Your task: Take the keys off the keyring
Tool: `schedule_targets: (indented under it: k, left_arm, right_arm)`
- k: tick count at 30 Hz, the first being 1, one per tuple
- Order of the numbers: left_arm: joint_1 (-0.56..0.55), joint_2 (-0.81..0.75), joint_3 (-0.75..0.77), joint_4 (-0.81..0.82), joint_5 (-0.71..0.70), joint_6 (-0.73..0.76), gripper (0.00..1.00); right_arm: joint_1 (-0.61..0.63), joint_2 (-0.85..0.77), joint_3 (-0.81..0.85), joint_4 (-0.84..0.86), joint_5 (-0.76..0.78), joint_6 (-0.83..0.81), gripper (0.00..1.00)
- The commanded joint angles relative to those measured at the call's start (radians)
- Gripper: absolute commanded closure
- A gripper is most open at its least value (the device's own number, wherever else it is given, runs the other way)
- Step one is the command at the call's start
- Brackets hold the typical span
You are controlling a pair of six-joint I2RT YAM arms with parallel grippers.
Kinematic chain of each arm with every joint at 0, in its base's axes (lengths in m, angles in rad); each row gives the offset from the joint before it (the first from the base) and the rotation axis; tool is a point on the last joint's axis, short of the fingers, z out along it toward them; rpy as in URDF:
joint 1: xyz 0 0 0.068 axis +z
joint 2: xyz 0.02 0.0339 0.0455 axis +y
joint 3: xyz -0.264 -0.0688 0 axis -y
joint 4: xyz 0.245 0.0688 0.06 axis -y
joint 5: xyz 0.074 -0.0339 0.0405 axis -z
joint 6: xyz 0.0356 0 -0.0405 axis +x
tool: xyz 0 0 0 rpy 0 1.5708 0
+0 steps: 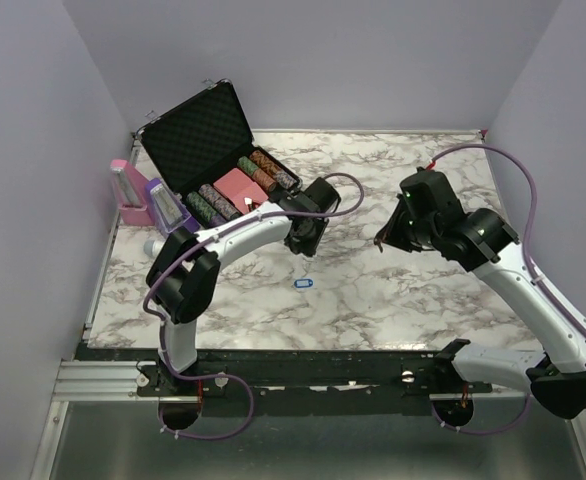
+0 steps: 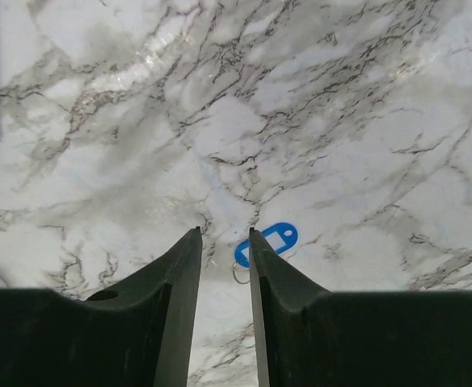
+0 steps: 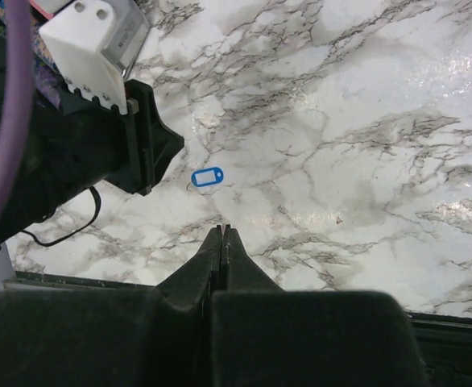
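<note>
The keyring (image 1: 303, 283) lies flat on the marble table, a blue oval tag (image 2: 268, 242) with a thin metal ring (image 2: 241, 274) at its end; no key shows on the ring. It also shows in the right wrist view (image 3: 207, 177). My left gripper (image 1: 303, 245) hovers above it, narrowly open and empty (image 2: 224, 231), its right finger just beside the tag. My right gripper (image 1: 380, 241) is held above the table to the right, shut (image 3: 222, 228), with a thin pale sliver between its tips that looks like a key edge-on.
An open black case (image 1: 195, 135) with rows of poker chips (image 1: 258, 170) and a pink box stands at the back left. Pink (image 1: 125, 190) and purple (image 1: 165, 205) items stand by the left edge. My left arm (image 3: 67, 161) fills the left of the right wrist view.
</note>
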Motion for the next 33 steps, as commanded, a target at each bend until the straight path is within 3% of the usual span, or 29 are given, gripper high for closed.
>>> schedule_targets:
  k: [1, 7, 11, 28, 33]
  left_arm:
    - [0.008, -0.038, 0.115, -0.115, -0.040, -0.013, 0.59]
    - [0.014, -0.124, 0.275, -0.235, -0.057, -0.044, 0.48]
    - [0.019, -0.219, 0.295, -0.264, -0.041, -0.061, 0.42]
    - [0.037, -0.829, -0.238, -0.122, -0.033, -0.099, 0.01]
    - [0.043, -0.974, -0.357, -0.089, -0.068, -0.117, 0.01]
  right_arm:
    - [0.005, -0.023, 0.031, -0.019, 0.061, 0.017, 0.99]
    - [0.005, -0.037, 0.023, 0.007, 0.073, 0.016, 0.99]
    - [0.004, -0.046, 0.018, 0.027, 0.090, 0.002, 0.99]
    - [0.004, -0.060, -0.153, 0.135, 0.081, -0.026, 0.99]
    - [0.004, -0.031, -0.202, 0.204, 0.059, -0.059, 0.99]
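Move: Just behind the left hand's point, about 3 cm back and 1 cm to its right, the blue tag lies on the table some 6 cm below. The open chip tray is about 18 cm ahead and 16 cm left of this hand, and the white tube 27 cm left and 3 cm ahead. From the right hand, shut on a key, the tag is about 12 cm left, level fore and aft, and roughly 24 cm below. Rising empty off the tag's area, the left hand climbs nearly 20 cm, then swings back and left by about 10 cm each way, sinking slightly at the end. Its fingers spread from partly open to fully wide and tilt some 25 degrees to point more forward and right. The right hand keeps the key pinched, lifts slightly, then lowers some 4 cm towards the table. ##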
